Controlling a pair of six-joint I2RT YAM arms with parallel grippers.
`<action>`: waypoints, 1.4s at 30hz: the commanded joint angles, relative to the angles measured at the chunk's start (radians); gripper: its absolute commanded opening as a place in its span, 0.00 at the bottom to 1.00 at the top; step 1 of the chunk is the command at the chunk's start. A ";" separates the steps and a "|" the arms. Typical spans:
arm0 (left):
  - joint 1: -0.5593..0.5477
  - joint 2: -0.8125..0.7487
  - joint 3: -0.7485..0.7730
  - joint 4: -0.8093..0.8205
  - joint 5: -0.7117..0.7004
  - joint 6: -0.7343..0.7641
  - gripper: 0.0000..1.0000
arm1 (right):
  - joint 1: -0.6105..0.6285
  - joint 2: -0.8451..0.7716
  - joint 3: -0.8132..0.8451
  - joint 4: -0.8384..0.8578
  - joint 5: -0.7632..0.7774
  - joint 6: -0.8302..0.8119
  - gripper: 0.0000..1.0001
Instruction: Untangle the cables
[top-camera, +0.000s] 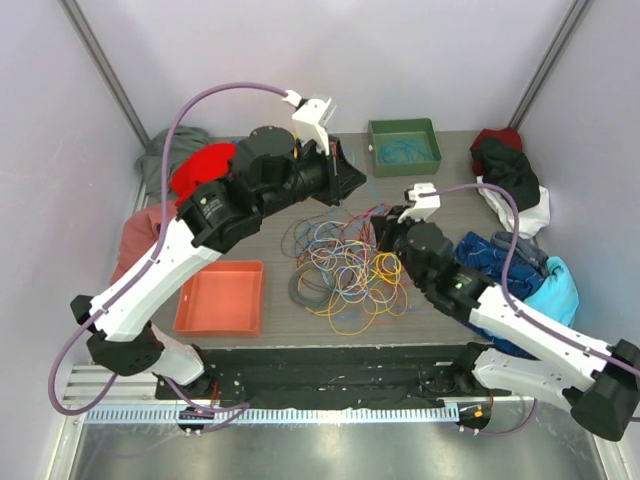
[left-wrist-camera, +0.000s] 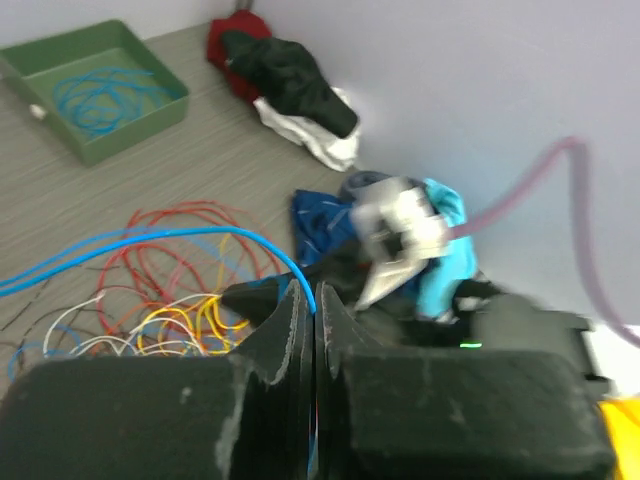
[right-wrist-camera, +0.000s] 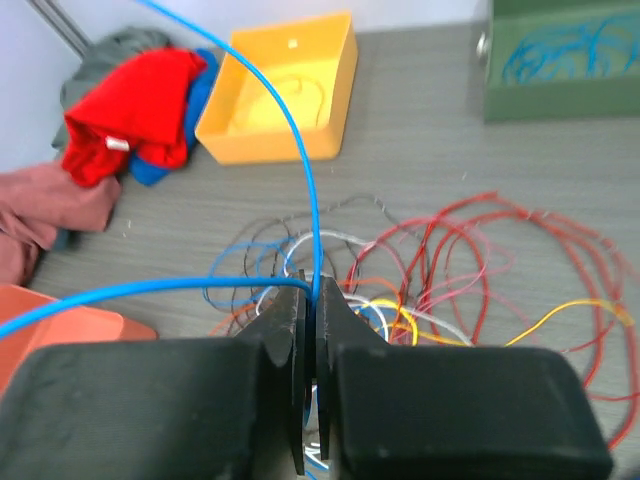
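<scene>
The cables lie as a loose tangle of red, orange, yellow, blue, white and dark strands at the table's middle. My left gripper hangs above the tangle's far side, and in the left wrist view it is shut on a blue cable that arcs away to the left. My right gripper sits at the tangle's right edge. The right wrist view shows it shut on a blue cable, with one strand rising to the upper left and another running off left.
A green bin holding a blue cable stands at the back. An orange tray sits front left, and a yellow bin lies beyond the tangle. Cloth heaps lie at the left and right sides.
</scene>
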 joint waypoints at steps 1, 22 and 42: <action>0.006 -0.091 -0.185 0.107 -0.177 0.011 0.19 | 0.001 -0.047 0.214 -0.081 0.041 -0.089 0.01; 0.007 -0.590 -1.059 0.274 -0.480 -0.251 1.00 | -0.328 0.589 1.268 -0.460 0.020 -0.154 0.01; 0.007 -1.009 -1.518 0.353 -0.383 -0.383 1.00 | -0.581 1.139 1.643 -0.366 -0.121 -0.070 0.01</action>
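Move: The blue cable is held in both shut grippers. The green box it is bound for lies about 33 cm ahead of the right hand, 12 cm to its right and 16 cm below. From that hand the cable tangle is some 5 cm back, 5 cm left and 17 cm down; the yellow bin is about 25 cm ahead, 21 cm left, 16 cm down. From the left hand the green box is roughly 37 cm ahead, 14 cm right and 36 cm down. The blue cable stays pinched in the right gripper, which lifts it about 25 cm, then swings it some 30 cm forward and 11 cm right to the green box, sinking again late and turning about 25 degrees clockwise. The left fingers open wide, let go of the cable and withdraw down some 30 cm and left towards the orange bin, turning counter-clockwise and tipping down. ##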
